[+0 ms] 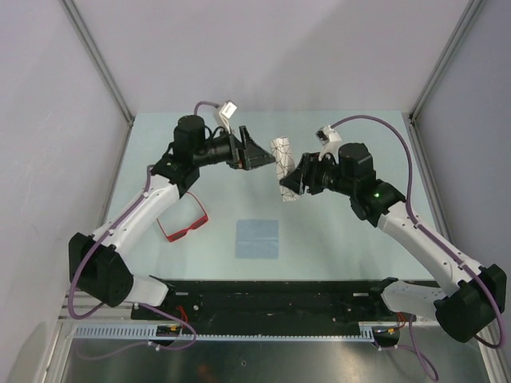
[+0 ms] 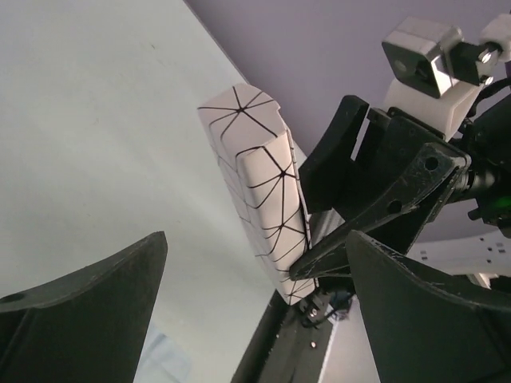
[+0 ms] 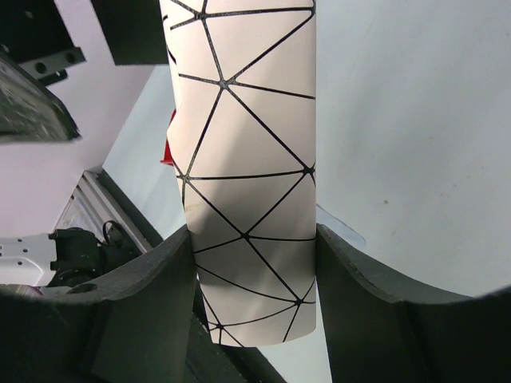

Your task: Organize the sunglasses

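Note:
The white case [image 1: 281, 156] with thin black lines is held off the table, and my right gripper [image 1: 292, 187] is shut on its lower end. In the right wrist view both fingers [image 3: 152, 295] press the sides of the case [image 3: 247, 152]. My left gripper [image 1: 254, 152] stands open just left of the case's upper end, apart from it. In the left wrist view the case [image 2: 255, 183] shows ahead between the wide-spread fingers [image 2: 96, 303]. The red sunglasses [image 1: 183, 226] lie on the table beside the left arm. A sliver of their red [image 3: 168, 142] peeks from behind the case.
A flat light-blue cloth [image 1: 257, 238] lies on the table in front of the arms' bases. The black base rail [image 1: 271, 299] runs along the near edge. Grey walls close the table in on the left, back and right.

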Available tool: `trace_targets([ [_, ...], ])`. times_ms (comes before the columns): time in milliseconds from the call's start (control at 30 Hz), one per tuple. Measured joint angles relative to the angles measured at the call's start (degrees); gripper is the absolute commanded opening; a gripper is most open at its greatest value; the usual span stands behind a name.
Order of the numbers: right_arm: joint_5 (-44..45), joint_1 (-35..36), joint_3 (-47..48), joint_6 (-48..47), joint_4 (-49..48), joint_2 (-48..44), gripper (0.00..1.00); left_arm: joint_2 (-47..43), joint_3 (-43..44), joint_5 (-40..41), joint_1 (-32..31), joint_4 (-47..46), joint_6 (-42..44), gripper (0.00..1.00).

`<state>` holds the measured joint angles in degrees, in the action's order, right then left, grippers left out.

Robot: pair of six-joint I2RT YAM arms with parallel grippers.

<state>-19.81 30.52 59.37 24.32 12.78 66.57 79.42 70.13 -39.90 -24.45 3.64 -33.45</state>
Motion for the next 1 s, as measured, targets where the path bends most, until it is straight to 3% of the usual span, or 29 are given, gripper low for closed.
trace_targets([
  [133,0.92,1.86,0.46,-0.15,-0.22,0.0,0.49,0.83,0.09,-0.83,-1.22,-0.04,-1.09,1.0],
  [367,1.14,3.48,1.7,-0.63,-0.13,0.15,0.47,2.58,0.15,-2.14,-1.49,-0.31,-1.55,0.88],
  [600,-0.7,4.31,2.95,-2.08,0.13,0.31,0.45,2.69,0.04,-6.78,-1.25,-6.91,-3.34,0.89],
  [833,-2.34,4.31,3.15,-2.56,0.15,0.26,0.45,2.67,0.04,-11.13,-0.33,-13.49,-5.7,0.72],
  [1000,-2.82,4.31,3.17,-2.54,-0.22,0.26,0.45,2.67,-0.04,-12.61,0.11,-15.06,-6.23,0.68],
])
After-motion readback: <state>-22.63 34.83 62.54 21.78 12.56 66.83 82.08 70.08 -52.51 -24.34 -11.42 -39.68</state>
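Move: My right hand already grips one end of the patterned glasses case in the air. From my wide-open left hand the case's middle is about 7 cm to the right, about level fore and aft, and a couple of cm lower. The red sunglasses lie on the table about 23 cm left, 4 cm back and 31 cm below; the blue cloth is 3 cm right, 11 cm back, equally low. My left fingers are some 7 cm left of my right hand, 3 cm farther out and 4 cm higher. I bring both hands together at the case: my right keeps its grip and carries it about 4 cm left, up and back, turning slightly counter-clockwise. My left edges right and back, dips about a centimetre, then rises nearly 5 cm while turning some 15 degrees, mostly clockwise, and closes its fingers by roughly a third around the case's free far end. ##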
